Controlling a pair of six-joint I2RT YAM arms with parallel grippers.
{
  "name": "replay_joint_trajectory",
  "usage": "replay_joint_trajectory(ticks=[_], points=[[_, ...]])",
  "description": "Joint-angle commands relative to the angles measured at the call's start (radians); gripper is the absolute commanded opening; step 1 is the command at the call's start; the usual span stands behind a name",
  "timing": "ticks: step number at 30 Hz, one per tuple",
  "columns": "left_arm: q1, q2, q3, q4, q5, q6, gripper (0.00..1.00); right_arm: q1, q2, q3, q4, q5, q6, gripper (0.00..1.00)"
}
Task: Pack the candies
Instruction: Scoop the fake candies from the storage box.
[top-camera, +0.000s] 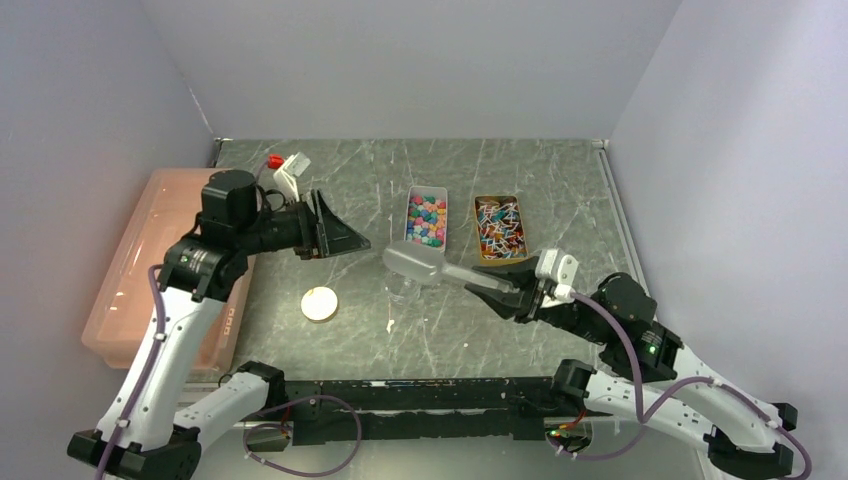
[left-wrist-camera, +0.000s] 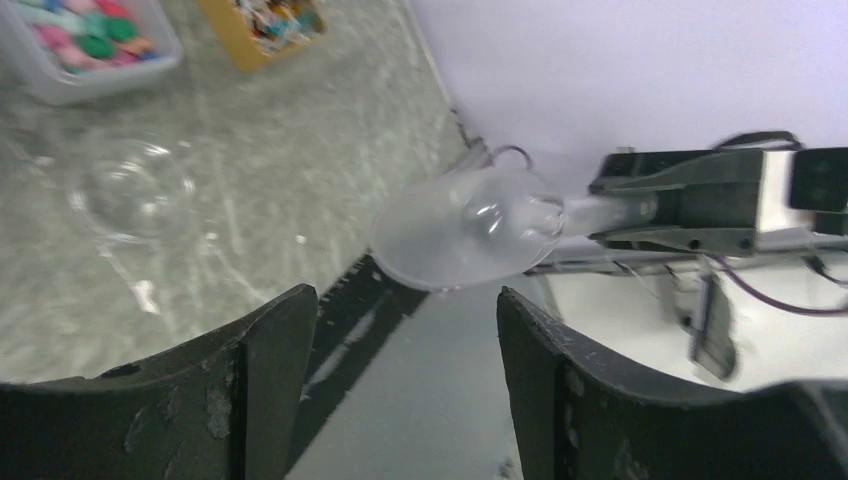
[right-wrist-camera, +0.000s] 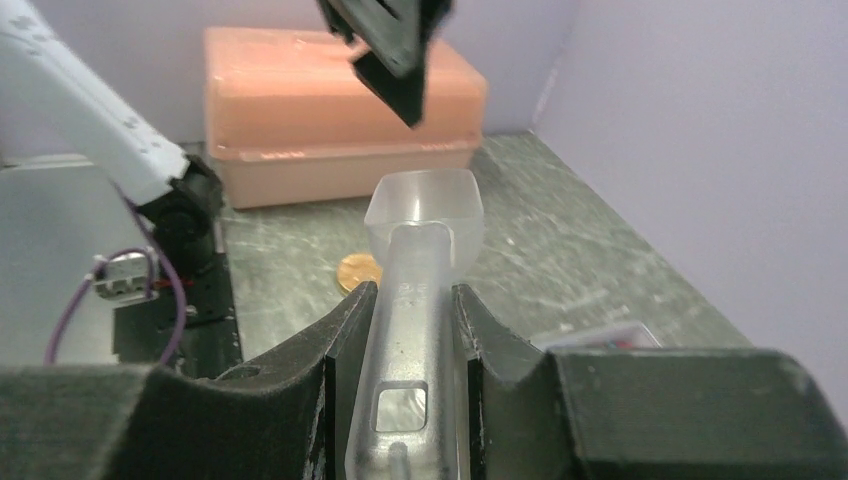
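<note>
The candies (top-camera: 427, 218) are a mix of pink, blue and green pieces filling a white tray at the table's middle back, also in the left wrist view's top left corner (left-wrist-camera: 85, 30). My right gripper (top-camera: 492, 286) (right-wrist-camera: 412, 292) is shut on the handle of a clear plastic scoop (top-camera: 415, 264) (right-wrist-camera: 424, 215), held level above the table. No colour shows in its bowl. A clear round cup (top-camera: 404, 287) (left-wrist-camera: 130, 190) stands under the scoop's bowl. My left gripper (top-camera: 340, 237) (left-wrist-camera: 405, 300) hangs open and empty just left of the scoop (left-wrist-camera: 470, 225).
An orange tray (top-camera: 498, 228) of wrapped sweets sits right of the candy tray. A gold lid (top-camera: 320, 303) (right-wrist-camera: 358, 270) lies on the table near the left arm. A pink lidded bin (top-camera: 150, 255) (right-wrist-camera: 340, 110) fills the left edge.
</note>
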Motion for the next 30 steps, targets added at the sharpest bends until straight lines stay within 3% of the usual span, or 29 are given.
replay_joint_trajectory(ticks=[1,5,10,17,25,30], points=[[0.0,-0.016,0.094,-0.193,-0.261,0.192,0.74,0.005,-0.002,0.118,-0.165,0.25,0.02,0.0],[0.0,-0.031,0.1,-0.195,-0.32,0.23,0.75,0.005,0.038,0.21,-0.34,0.487,0.109,0.0],[0.0,-0.041,0.029,-0.132,-0.278,0.242,0.74,0.005,0.11,0.309,-0.565,0.741,0.282,0.0],[0.0,-0.036,-0.063,-0.055,-0.232,0.227,0.73,0.005,0.223,0.375,-0.751,0.948,0.437,0.0],[0.0,-0.055,-0.166,0.056,-0.152,0.217,0.73,-0.04,0.372,0.441,-0.877,0.943,0.507,0.0],[0.0,-0.079,-0.217,0.088,-0.153,0.238,0.73,-0.243,0.426,0.445,-0.782,0.726,0.418,0.0]])
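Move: The lollipop box, where I'm taking the scoop held in my right hand, lies about 23 cm ahead of that hand, some 8 cm to its right and 33 cm lower. The candy box is level with it, some 18 cm to its left; the clear jar is about 9 cm ahead and 16 cm left of my right hand. From my empty left hand the jar is some 12 cm right, 2 cm ahead and 31 cm down, with the round lid 7 cm left and 2 cm back. I keep the scoop's handle pinched in my right hand and swing it clockwise some 60 degrees, from pointing left to pointing forward, travelling about 12 cm right and 10 cm forward, level at first, then sinking and tipping the bowl down towards the lollipop box. My left hand edges left, then sinks about 8 cm towards the jar's height, fingers staying open. ##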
